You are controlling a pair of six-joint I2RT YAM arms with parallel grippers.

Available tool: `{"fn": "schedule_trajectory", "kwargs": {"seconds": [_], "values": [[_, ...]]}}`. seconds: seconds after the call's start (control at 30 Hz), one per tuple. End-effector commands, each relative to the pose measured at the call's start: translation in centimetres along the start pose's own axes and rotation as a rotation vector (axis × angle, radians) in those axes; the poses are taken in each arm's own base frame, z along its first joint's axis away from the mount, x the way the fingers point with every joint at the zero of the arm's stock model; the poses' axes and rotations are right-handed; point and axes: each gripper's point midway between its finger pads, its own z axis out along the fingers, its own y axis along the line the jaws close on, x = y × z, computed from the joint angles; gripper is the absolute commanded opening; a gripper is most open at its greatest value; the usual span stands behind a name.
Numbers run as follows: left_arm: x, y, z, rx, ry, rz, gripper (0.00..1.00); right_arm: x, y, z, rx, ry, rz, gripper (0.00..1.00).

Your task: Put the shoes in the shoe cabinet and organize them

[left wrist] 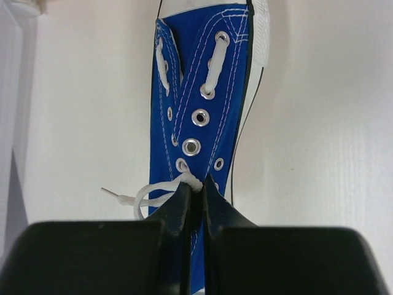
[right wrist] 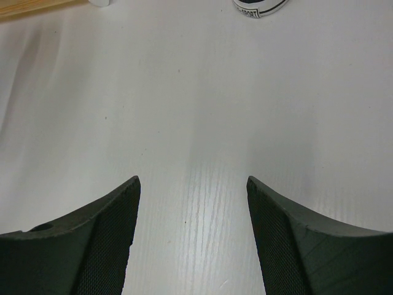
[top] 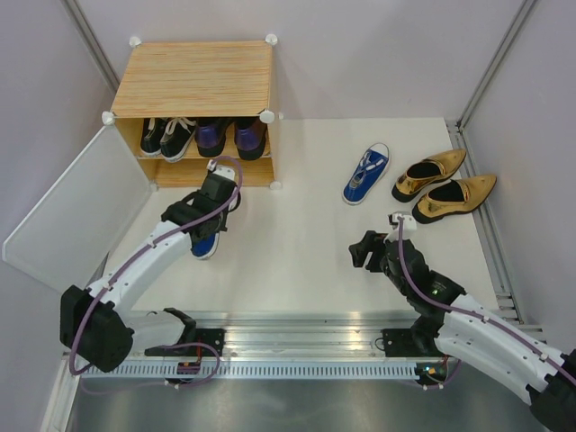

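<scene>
My left gripper (top: 212,221) is shut on a blue sneaker (top: 205,244) just in front of the shoe cabinet (top: 193,76). In the left wrist view the left gripper (left wrist: 196,185) pinches the blue sneaker (left wrist: 202,92) at its white lace, with the toe pointing away. Black sneakers (top: 167,137) and purple heels (top: 230,137) sit on the cabinet's upper shelf. A second blue sneaker (top: 365,174) and two gold heels (top: 443,187) lie on the table at the right. My right gripper (top: 364,251) hovers open over bare table (right wrist: 193,184), holding nothing.
The cabinet's white door panel (top: 72,211) stands swung open to the left. Grey walls close in the table on three sides. The second blue sneaker's heel (right wrist: 259,6) and the cabinet's bottom corner (right wrist: 37,7) show at the top of the right wrist view.
</scene>
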Motion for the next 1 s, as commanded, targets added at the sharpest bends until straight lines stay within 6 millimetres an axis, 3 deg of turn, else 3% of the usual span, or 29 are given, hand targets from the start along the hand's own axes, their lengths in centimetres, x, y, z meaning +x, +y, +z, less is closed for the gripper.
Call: {"fn": "schedule_trajectory", "kwargs": {"seconds": [0.0,0.27,0.37,0.4,0.53,0.73,0.97], "values": [[-4.1,3.6,-1.5,-0.078,-0.110,0.019,0.02,-0.6,-0.2,-0.1,0.004,-0.035,0.013,0.75],[-5.8,8.7,1.6,-0.283,-0.131,0.009,0.02,-1.0,0.0,-0.5,-0.012,-0.056,0.024,0.74],[-7.6,10.2,2.4,-0.336,-0.194,-0.003,0.02,-1.3,-0.1,-0.7,-0.014,-0.072,0.029,0.75],[-9.1,10.6,2.6,-0.353,-0.250,0.005,0.02,-1.3,-0.1,-0.7,-0.017,-0.073,0.030,0.75],[-10.4,12.5,4.5,-0.418,-0.261,0.007,0.02,-1.3,-0.2,-0.9,-0.018,-0.080,0.036,0.75],[-10.2,14.8,8.4,-0.479,-0.220,0.021,0.02,-1.4,-0.4,-0.9,-0.011,-0.087,0.035,0.75],[-9.8,17.2,11.0,-0.518,-0.217,-0.065,0.02,-1.3,-0.9,-0.6,0.022,-0.083,0.027,0.75]]}}
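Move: The left hand already holds the blue sneaker off the table. Its goal, the left end of the cabinet's empty lower compartment, lies about 17 cm ahead, 14 cm left and 6 cm lower. The black sneakers on the shelf above are some 20 cm ahead, 12 cm left and 6 cm up; the purple shoes 20 cm ahead, straight in line, equally high. The open door stands 24 cm left, level with the hand. From the right hand that compartment end is roughly 24 cm ahead and 57 cm left. Leftward first, then mostly forward, and at the end left and down again, the left hand carries the pinched blue sneaker some 14 cm left and 12 cm forward to the lower compartment's left end. It rises slightly before sinking about 4 cm, while the wrist rolls its left side up nearly 20 degrees and swings 15 degrees counter-clockwise, the fingers staying shut on the shoe. ##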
